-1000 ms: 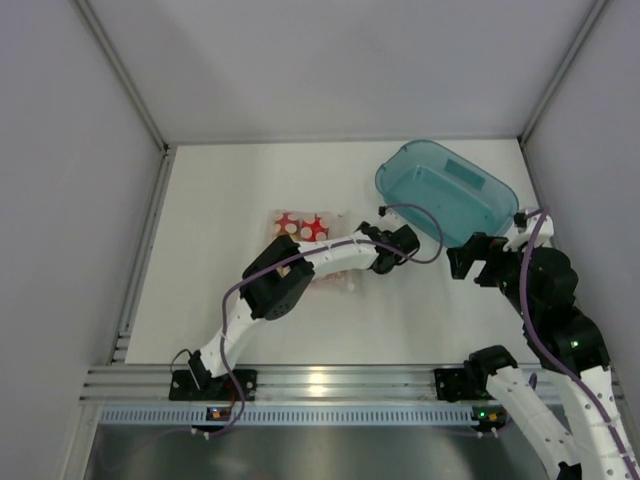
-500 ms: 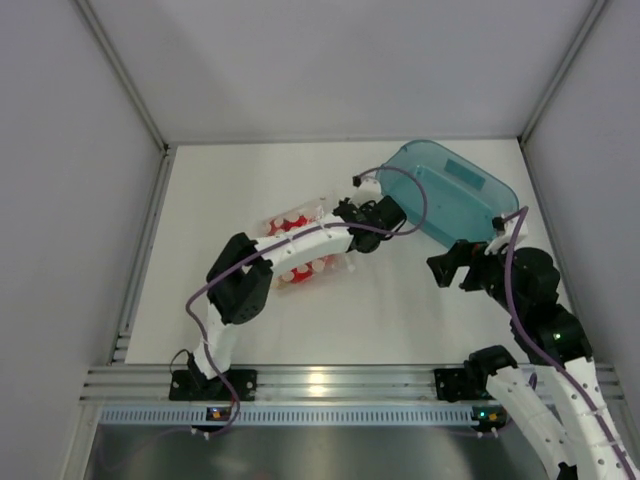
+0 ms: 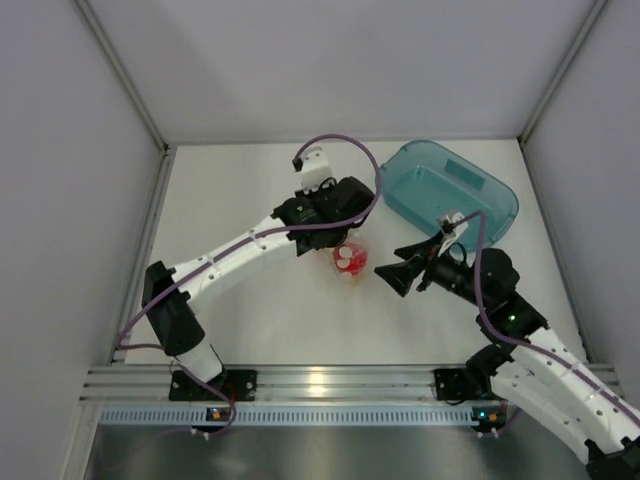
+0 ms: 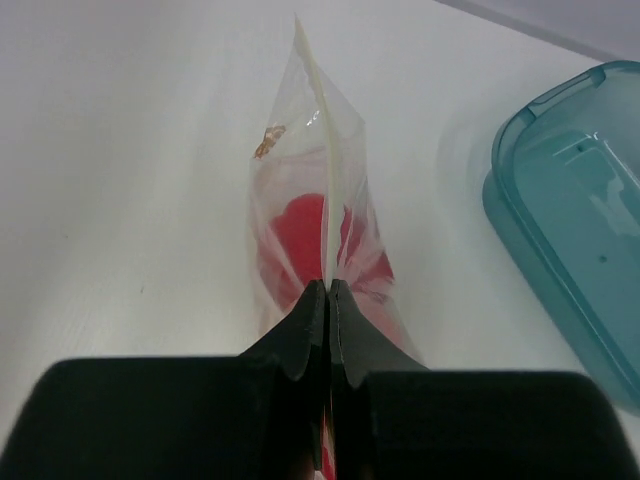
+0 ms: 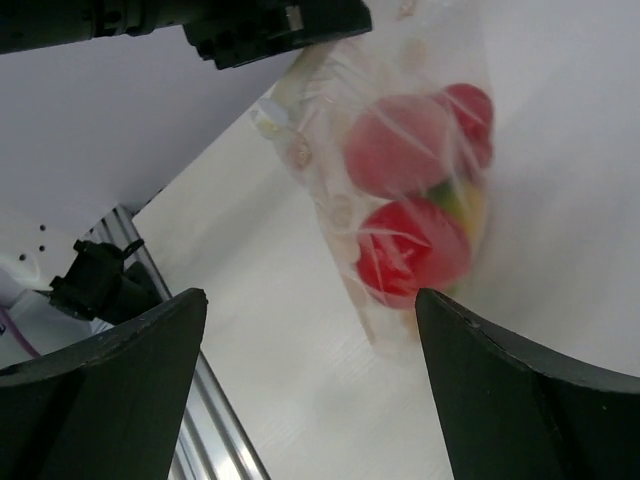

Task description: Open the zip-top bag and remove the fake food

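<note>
The zip-top bag [image 3: 349,260] hangs off the table by its top edge, with my left gripper [image 3: 337,236] shut on that edge. In the left wrist view the bag [image 4: 330,150] runs away from the closed gripper [image 4: 328,290], and red fake food [image 4: 298,236] shows through it. In the right wrist view the bag [image 5: 330,120] holds red fake food [image 5: 410,250] and a bit of yellow. My right gripper [image 5: 310,296] is open, its fingers spread below and beside the bag without touching it. Seen from the top, it [image 3: 388,275] sits just right of the bag.
The teal translucent tub [image 3: 448,190] stands at the back right, close behind the right arm; its rim [image 4: 520,215] also appears in the left wrist view. A metal rail [image 3: 320,380] runs along the table's near edge. Walls close in both sides.
The left gripper shut on the bag's edge and lifted it off the table. The right gripper swung left toward the bag, its fingers narrowing slightly.
</note>
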Motion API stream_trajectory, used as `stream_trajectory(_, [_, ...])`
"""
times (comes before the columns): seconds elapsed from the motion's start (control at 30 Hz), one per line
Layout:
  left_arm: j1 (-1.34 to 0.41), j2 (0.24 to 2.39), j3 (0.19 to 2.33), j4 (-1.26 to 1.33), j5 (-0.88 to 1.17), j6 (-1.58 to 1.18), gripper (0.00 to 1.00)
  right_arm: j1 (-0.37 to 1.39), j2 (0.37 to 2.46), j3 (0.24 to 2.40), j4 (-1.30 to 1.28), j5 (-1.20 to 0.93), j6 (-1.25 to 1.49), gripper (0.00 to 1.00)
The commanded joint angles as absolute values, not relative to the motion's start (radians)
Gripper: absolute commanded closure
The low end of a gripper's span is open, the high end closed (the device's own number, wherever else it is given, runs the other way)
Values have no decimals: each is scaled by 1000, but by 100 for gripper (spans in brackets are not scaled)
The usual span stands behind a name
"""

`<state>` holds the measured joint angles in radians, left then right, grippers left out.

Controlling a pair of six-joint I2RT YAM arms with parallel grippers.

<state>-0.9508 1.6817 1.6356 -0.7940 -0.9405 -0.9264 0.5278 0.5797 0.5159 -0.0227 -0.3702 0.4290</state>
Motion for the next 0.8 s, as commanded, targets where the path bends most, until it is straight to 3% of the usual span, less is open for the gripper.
stream_trajectory(0.0, [-954,1597,1591,-793,-890,-1084,100,708,650,551,215,-234,347,14])
stream_trajectory(0.2, [-954,1549,1539,-792,-790,-1206,100,934,814,595,339,61,187,15])
stream_trajectory(0.3, [-957,1522,1514,-792,-770,-1235,100,977,870,595,403,150,150,18])
stream_trajectory(0.33, [-956,1517,1509,-792,-767,-1239,100,980,897,595,414,166,147,24])
stream_trajectory(0.5, [-956,1479,1477,-792,-772,-1253,100,1005,946,571,491,242,132,26])
stream_trajectory(0.6, [-956,1456,1467,-792,-773,-1255,100,1006,969,560,535,248,120,36])
stream_trajectory(0.63, [-956,1453,1465,-793,-770,-1255,100,1006,983,561,541,250,106,52])
stream_trajectory(0.77, [-957,1447,1465,-782,-746,-1241,100,1006,1005,577,561,224,94,81])
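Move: The white slider tab at the near end of the zip-top bag's seal lies about 7 cm ahead of the right hand and 8 cm to its left, near the same height. The left gripper already holds the seal, some 14 cm ahead of the right hand, 12 cm left and 2 cm higher. The fake food hangs in the bag about 10 cm ahead, 10 cm left and 10 cm below the right hand. From the left hand, the tab is some 7 cm back, 4 cm right and slightly lower. The right fingers close around the white slider tab: the open hand sweeps about 8 cm left towards it, then eases some 4 cm forward while its fingertips tilt up nearly 20 degrees, shutting mostly at the end. The left hand keeps its pinch on the seal and draws the hanging bag back about 4 cm, rolling some 20 degrees so its left side dips. ##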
